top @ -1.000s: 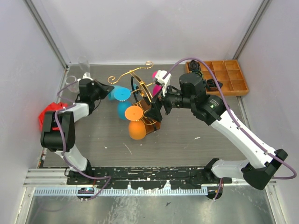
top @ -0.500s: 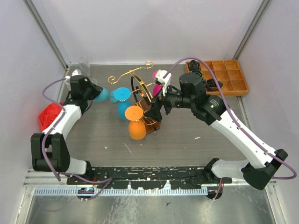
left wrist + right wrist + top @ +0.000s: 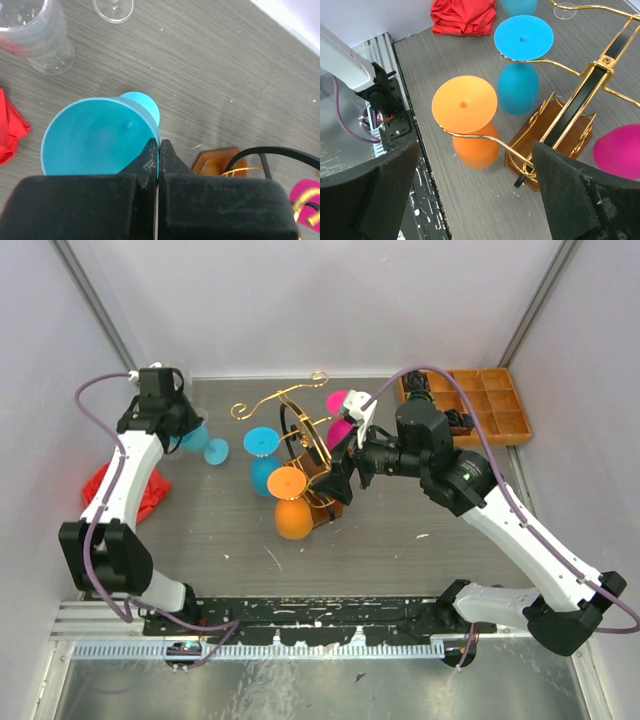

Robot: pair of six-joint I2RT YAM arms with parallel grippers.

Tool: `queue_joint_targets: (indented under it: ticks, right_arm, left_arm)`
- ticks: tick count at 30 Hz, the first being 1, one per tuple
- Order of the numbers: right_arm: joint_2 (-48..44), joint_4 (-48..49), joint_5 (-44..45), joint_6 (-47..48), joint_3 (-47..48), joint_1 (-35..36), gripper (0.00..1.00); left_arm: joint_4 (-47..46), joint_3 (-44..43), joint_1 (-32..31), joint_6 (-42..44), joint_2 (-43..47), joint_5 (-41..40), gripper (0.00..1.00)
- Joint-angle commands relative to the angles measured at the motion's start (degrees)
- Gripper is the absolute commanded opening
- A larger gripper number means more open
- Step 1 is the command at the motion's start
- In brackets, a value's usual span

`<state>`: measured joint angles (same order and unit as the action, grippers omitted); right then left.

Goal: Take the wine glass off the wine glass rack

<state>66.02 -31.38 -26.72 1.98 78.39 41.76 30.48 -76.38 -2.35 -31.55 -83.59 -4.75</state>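
Observation:
The gold wire wine glass rack (image 3: 300, 435) stands mid-table on its brown base (image 3: 547, 132). A blue glass (image 3: 264, 455), an orange glass (image 3: 291, 505) and a pink glass (image 3: 340, 425) hang from its arms. A teal wine glass (image 3: 200, 443) is off the rack, to its left. My left gripper (image 3: 180, 426) is shut on its rim (image 3: 159, 150), with one finger inside the bowl (image 3: 95, 137). Its foot (image 3: 145, 104) is clear of the table. My right gripper (image 3: 480, 200) hovers open beside the rack, above the orange glass (image 3: 467, 125), holding nothing.
Two clear glasses (image 3: 35, 30) (image 3: 113, 7) stand at the back left. A red cloth (image 3: 125, 490) lies by the left wall. A compartmented wooden tray (image 3: 470, 405) sits at the back right. The arm bases and rail run along the near edge.
My left gripper has carried the teal glass left and up, away from the rack. The right arm has shifted slightly to the right.

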Motion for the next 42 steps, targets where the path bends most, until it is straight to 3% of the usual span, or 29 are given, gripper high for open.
queue_joint_targets:
  ticks: [1,27,31,34,38,42]
  right_arm:
    - [-1.6,2.8,-0.7,-0.9,0.1,-0.1,1.0]
    - [-1.3,2.6,0.0,-0.8,-0.7,-0.1,1.0]
    - [-1.1,2.3,0.0,-0.7,-0.4,-0.1,1.0]
    - [-0.7,2.1,0.0,-0.4,-0.1,-0.2,1.0]
    - [-0.3,2.3,-0.3,-0.6,0.1,-0.1,1.0]
    - [0.0,2.6,-0.5,-1.0,0.3,-0.1,1.0]
  left_arm:
    - [12.8,-7.1,0.2,5.1,-6.7,-0.8,0.0]
    - [16.5,-20.4,0.4,12.7,-22.2,-9.4,0.01]
    - [17.5,-20.9,0.4,12.4,-23.0,-7.9,0.24]
    - [17.0,-19.0,0.4,11.7,-21.1,-7.2,0.36]
    - [16.3,-18.0,0.4,10.6,-18.8,-7.0,0.45]
    - [18.4,-18.4,0.4,9.8,-16.5,-6.4,0.47]
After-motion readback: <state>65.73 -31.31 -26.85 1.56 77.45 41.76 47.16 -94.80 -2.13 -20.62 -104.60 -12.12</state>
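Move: The left hand already pinches the blue wine glass by its rim, the foot tipped out ahead and to the right; its standing spot on the table lies roughly 22 cm below, 6 cm left and 1 cm back. From the same hand, the near clear glass stands some 7 cm ahead and 13 left, the far clear glass about 13 ahead and 8 left, and the red cloth 8 back and 22 left. For the right hand the spot is about 20 cm ahead, 35 left and 35 below. Keeping its pinch on the rim, the left hand quickly lowers the blue glass about 5 cm while the fingers tip down some 15 degrees, then eases forward and to the left about 3 cm each way with its left side rolling up, swinging the foot back and left to bring the glass upright beside the clear ones. With the glass set down the fingers open to about half and let go of the rim, one still inside the bowl and one outside, as the hand sinks another centimetre and just starts to rise. ##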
